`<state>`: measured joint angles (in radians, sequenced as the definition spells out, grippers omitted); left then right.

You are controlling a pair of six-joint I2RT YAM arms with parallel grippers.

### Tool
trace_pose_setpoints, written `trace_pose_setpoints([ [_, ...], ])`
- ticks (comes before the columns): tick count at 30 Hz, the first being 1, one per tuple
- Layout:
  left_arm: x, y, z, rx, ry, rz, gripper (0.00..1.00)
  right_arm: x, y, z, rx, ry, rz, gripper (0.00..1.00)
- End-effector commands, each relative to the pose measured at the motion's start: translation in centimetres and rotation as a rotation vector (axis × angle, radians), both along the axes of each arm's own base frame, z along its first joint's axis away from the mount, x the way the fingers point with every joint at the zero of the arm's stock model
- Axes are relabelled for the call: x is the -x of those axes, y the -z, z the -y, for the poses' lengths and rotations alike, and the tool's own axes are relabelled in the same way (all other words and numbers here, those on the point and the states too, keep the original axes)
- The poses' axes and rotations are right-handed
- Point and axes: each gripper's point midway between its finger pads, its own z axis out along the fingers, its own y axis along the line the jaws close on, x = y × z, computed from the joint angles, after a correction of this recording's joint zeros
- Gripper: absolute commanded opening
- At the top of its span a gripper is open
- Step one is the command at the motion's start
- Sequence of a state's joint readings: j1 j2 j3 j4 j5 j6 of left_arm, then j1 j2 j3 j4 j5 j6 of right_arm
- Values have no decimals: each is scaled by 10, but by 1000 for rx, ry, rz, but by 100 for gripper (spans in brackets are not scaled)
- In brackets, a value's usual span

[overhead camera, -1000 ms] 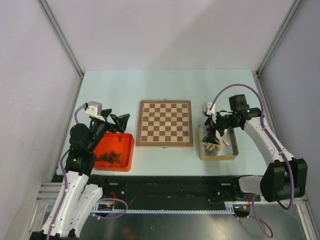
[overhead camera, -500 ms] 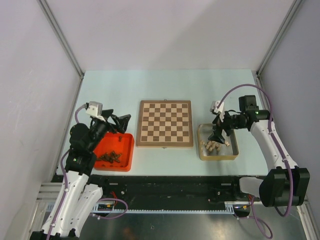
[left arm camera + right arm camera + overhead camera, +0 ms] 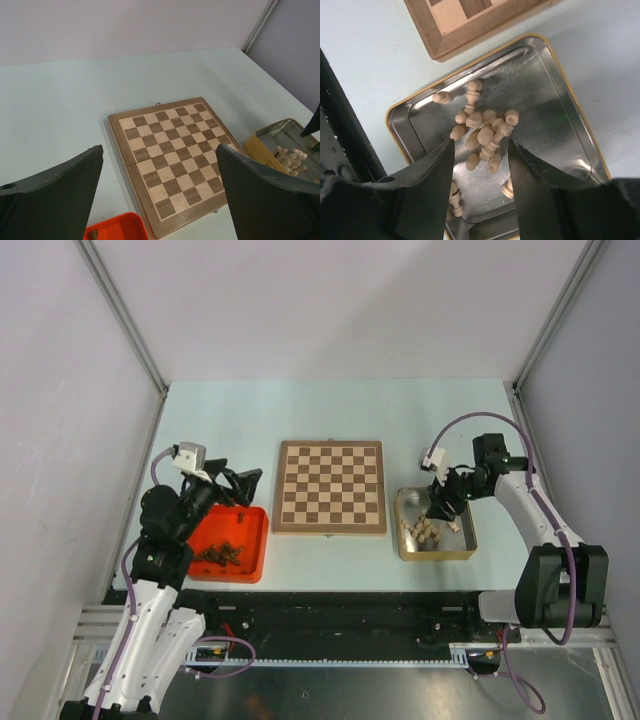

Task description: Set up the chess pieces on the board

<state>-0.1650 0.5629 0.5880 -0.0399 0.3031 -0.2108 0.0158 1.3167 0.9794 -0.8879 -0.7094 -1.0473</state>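
The wooden chessboard (image 3: 330, 486) lies in the middle of the table with no pieces on it; it also shows in the left wrist view (image 3: 175, 162) and its corner in the right wrist view (image 3: 465, 25). Pale beige chess pieces (image 3: 485, 132) lie heaped in a gold metal tin (image 3: 458, 545), whose rim shows in the right wrist view (image 3: 395, 112). My right gripper (image 3: 481, 150) hangs open just above the heap, holding nothing; it also shows in the top view (image 3: 441, 508). My left gripper (image 3: 238, 484) is open and empty above the red tray's far edge.
The red tray (image 3: 250, 552) at the left of the board holds several dark brown pieces (image 3: 220, 553); its corner shows in the left wrist view (image 3: 117, 227). The tin also shows in the left wrist view (image 3: 260, 145). Metal frame posts stand at the table's far corners.
My right gripper has moved right and nearer, from the tin's left part to over its middle, and the forearm has swung right. The left arm has not moved.
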Motion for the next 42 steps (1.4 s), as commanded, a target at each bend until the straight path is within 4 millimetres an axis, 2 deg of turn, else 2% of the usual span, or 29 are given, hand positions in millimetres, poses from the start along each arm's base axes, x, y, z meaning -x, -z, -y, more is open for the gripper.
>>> trace_pose_setpoints([
  [1,3,-17,2,20,20,37,100,-9,6,7,10,106,-46,51],
  [5,4,-18,3,22,23,40,100,-18,22,12,68,180,-93,50],
  [12,5,-20,3,25,26,43,100,-16,44,1,163,159,-136,51],
  [20,6,-20,5,27,37,40,100,-13,51,8,214,171,-158,50],
  [30,6,-20,5,28,35,42,100,-6,60,4,230,146,-199,47],
  [39,6,-20,5,28,37,42,100,-1,67,4,247,136,-234,36],
  [42,6,-20,5,28,37,42,100,-2,65,4,247,134,-226,28],
])
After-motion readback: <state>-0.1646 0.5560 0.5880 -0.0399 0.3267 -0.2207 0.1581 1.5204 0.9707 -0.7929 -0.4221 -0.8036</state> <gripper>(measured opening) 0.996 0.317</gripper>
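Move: The chess piece aimed at, in the pile in the metal tray, lies about 8 cm straight below the right hand. From the hand, a stray piece is some 8 cm left and 3 cm nearer the base, another about 7 cm right and 2 cm nearer; the board's middle is roughly 33 cm left, 13 cm farther out. From the left hand, the aimed-at piece is some 57 cm right, about level in reach and 22 cm lower. The half-open right hand sinks about 7 cm into the pile, tilting some 20 degrees, fingers narrowing around one piece. ##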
